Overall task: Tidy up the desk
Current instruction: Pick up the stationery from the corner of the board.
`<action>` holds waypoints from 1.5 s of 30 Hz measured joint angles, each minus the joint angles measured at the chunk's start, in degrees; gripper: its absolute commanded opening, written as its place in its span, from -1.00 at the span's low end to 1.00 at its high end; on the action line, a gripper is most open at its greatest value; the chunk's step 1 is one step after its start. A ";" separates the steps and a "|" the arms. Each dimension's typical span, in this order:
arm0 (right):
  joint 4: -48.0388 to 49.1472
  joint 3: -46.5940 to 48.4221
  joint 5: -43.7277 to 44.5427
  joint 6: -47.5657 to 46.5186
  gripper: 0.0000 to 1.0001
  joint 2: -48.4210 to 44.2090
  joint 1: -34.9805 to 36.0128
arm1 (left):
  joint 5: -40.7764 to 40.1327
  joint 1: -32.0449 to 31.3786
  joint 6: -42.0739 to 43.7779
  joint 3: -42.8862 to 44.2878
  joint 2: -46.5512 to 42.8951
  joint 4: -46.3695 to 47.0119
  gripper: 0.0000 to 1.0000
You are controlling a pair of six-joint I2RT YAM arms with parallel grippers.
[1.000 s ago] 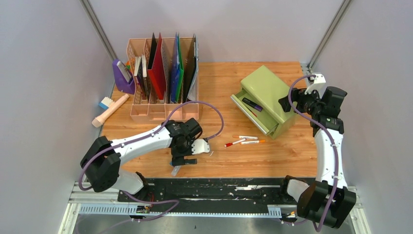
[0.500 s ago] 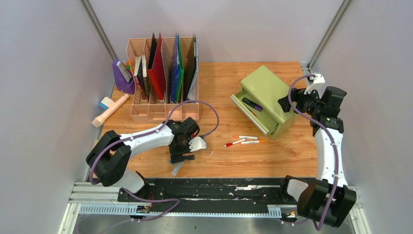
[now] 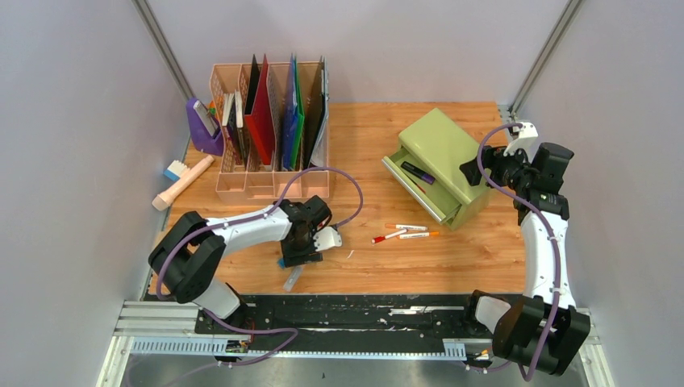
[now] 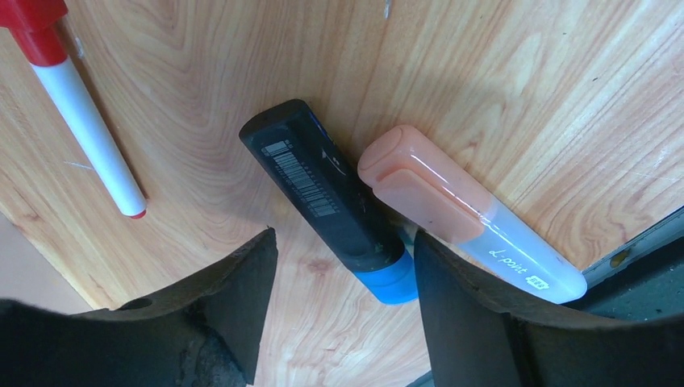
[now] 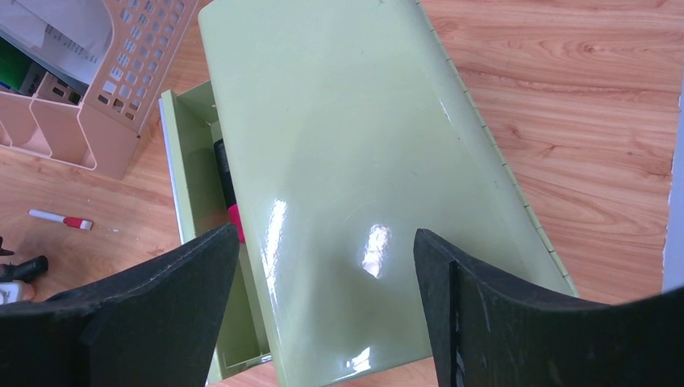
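On the desk (image 3: 452, 266), near its front edge, a black marker with a blue end (image 4: 331, 210) lies beside a clear highlighter with an orange cap (image 4: 460, 210). My left gripper (image 4: 343, 242) stands open astride the marker's blue end; its right finger is against the marker and a gap remains on the left. From above, my left gripper (image 3: 294, 260) covers most of the marker, and the highlighter (image 3: 292, 279) pokes out below. My right gripper (image 5: 327, 234) hangs open above the green cabinet (image 5: 363, 161), holding nothing.
The cabinet's drawer (image 3: 411, 181) is pulled out with a dark marker (image 3: 418, 172) inside. Three pens (image 3: 407, 233) lie mid-desk. A pink file organizer (image 3: 270, 129), a purple holder (image 3: 203, 127) and a brush (image 3: 184, 181) stand at back left. A black rail (image 3: 363, 310) runs along the front.
My left gripper has shifted slightly left over the black marker and its jaws have narrowed around it. The right arm has not moved.
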 measured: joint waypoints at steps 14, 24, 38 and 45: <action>0.00 0.00 -0.44 0.00 0.61 0.00 0.00 | -1.42 2.47 -1.01 0.00 0.76 -0.28 -0.37; 0.00 0.00 -0.52 0.00 0.61 0.02 0.00 | -2.73 4.87 -0.90 1.38 0.48 -2.34 -0.73; 0.00 0.00 -0.85 0.00 0.61 -0.02 0.00 | -5.29 3.04 6.54 27.19 -0.55 -11.76 -0.87; 0.00 0.00 -0.87 0.02 0.61 -0.55 0.00 | -10.54 -5.01 15.58 43.52 9.51 -9.99 -0.91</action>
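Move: Just about at the left hand's fingertips lies the black-and-blue marker, its middle roughly 2 cm to the right, 1 cm back and 1 cm below. The peach highlighter lies some 5 cm back and 1 cm right; the red-capped pen about 8 cm ahead and 6 cm right. The open drawer is around 17 cm ahead, 28 cm right and 5 cm up. From the right hand, the marker lies roughly 16 cm back, 42 cm left and 22 cm down. Closing on the marker near its blue end, the left fingers pinch it while the hand eases about 2.5 cm left and slightly forward at tabletop height. Then the arm lifts the marker some 17 cm and swings it right and forward, towards the open drawer, with the fingertips tilting forward about 25 degrees and the hand turning a little clockwise. ##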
